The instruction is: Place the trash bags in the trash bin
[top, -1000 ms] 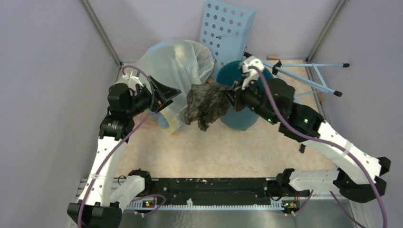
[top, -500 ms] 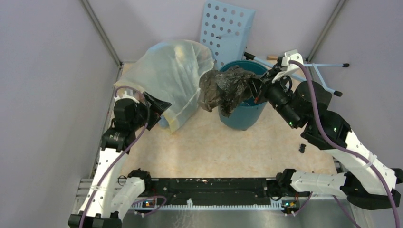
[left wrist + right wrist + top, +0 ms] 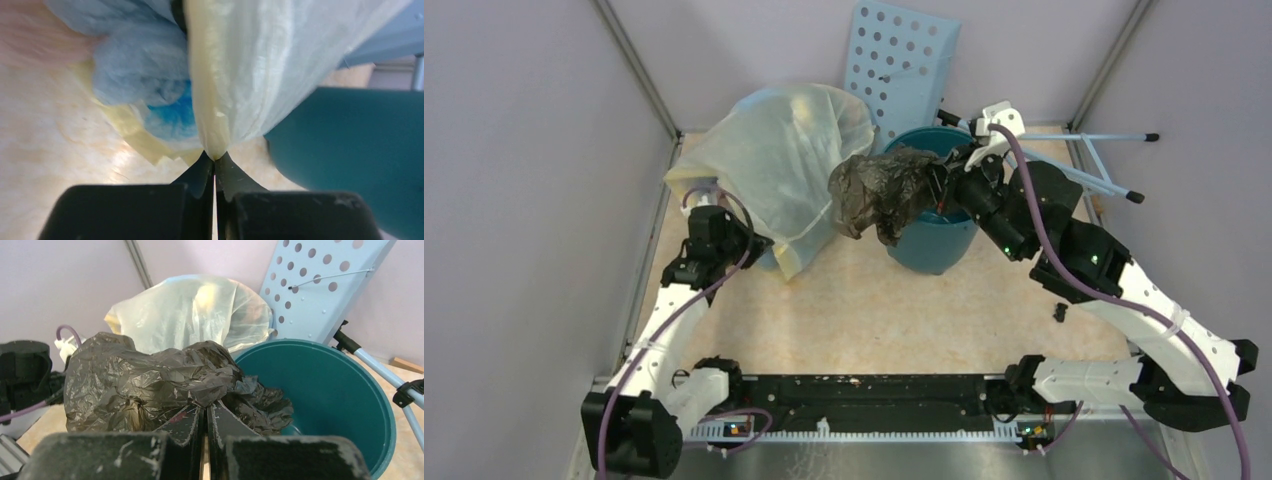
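The dark, crinkly trash bag (image 3: pixel 879 190) (image 3: pixel 140 380) hangs bunched over the left rim of the teal trash bin (image 3: pixel 939 245) (image 3: pixel 340 390), most of it outside the bin. My right gripper (image 3: pixel 939 185) (image 3: pixel 206 407) is shut on a gathered fold of it, above the bin's mouth. My left gripper (image 3: pixel 749 243) (image 3: pixel 215 157) is shut on the bottom edge of the pale yellowish stuffed bag (image 3: pixel 774 160) (image 3: pixel 260 65), left of the bin (image 3: pixel 360 145).
A light blue perforated panel (image 3: pixel 899 60) (image 3: pixel 320 285) leans on the back wall behind the bin. A pale blue tube frame (image 3: pixel 1104 135) lies at the back right. Blue crumpled material (image 3: pixel 145 75) shows inside the pale bag. Purple walls close in both sides.
My left gripper moved in to the pale bag's lower edge and shut on it. My right gripper carried the dark bag up over the bin, then a little left.
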`<state>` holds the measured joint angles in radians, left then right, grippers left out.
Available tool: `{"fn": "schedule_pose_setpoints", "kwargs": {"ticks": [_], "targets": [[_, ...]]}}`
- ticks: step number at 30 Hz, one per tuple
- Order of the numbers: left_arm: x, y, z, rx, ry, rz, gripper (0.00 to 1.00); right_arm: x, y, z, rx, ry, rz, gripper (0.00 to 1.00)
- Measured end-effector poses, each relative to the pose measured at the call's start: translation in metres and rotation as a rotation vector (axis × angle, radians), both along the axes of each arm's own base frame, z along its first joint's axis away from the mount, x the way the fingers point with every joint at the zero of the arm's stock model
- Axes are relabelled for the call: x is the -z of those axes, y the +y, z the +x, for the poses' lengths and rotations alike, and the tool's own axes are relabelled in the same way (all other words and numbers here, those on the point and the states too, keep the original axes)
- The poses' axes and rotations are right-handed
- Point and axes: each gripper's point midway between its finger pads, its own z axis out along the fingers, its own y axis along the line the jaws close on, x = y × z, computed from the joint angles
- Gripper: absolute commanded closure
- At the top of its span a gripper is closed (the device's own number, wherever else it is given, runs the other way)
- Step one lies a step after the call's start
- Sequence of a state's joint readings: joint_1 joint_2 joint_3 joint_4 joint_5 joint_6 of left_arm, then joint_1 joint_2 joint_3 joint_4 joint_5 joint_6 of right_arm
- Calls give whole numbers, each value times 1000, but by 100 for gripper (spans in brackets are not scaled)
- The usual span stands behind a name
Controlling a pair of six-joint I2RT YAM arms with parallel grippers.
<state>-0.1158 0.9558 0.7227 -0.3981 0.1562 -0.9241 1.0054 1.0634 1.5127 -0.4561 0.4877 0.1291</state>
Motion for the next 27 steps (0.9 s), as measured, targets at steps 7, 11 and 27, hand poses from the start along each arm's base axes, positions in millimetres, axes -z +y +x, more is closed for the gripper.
{"fn": "schedule_pose_setpoints", "kwargs": {"ticks": [7, 11, 27], "targets": [[0, 80, 38, -208, 6, 99, 100, 4, 6, 1, -12, 14, -3, 100], [1, 98, 65, -234, 15, 131, 100, 6, 8, -1, -20, 33, 15, 100], [-43, 100, 65, -231, -1, 147, 5, 37, 35, -26, -199, 172, 26, 100]]}}
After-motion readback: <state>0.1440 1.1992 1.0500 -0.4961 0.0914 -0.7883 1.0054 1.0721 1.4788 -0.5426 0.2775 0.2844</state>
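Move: My left hand, shut on the front hem of the clear white bag, has that bag's middle about 18 cm ahead, 2 cm to the right and 5 cm lower. The blue trash bag lies some 6 cm ahead and 4 cm left, 12 cm down; the pink bag 5 cm ahead and 12 cm left, about as low. My right hand, holding the black bag, has the bin's middle 12 cm ahead, 8 cm right and 30 cm below. My left hand drags the pinched hem left and forward, roughly 11 cm each way and nearly level, swinging some 15 degrees counter-clockwise; then I open wide, let the hem go, and draw back about 5 cm while rising. Meanwhile my right hand keeps its grip on the black bag, sinks and shifts left and back, about 3 cm each way, tilting down and turning counter-clockwise. ##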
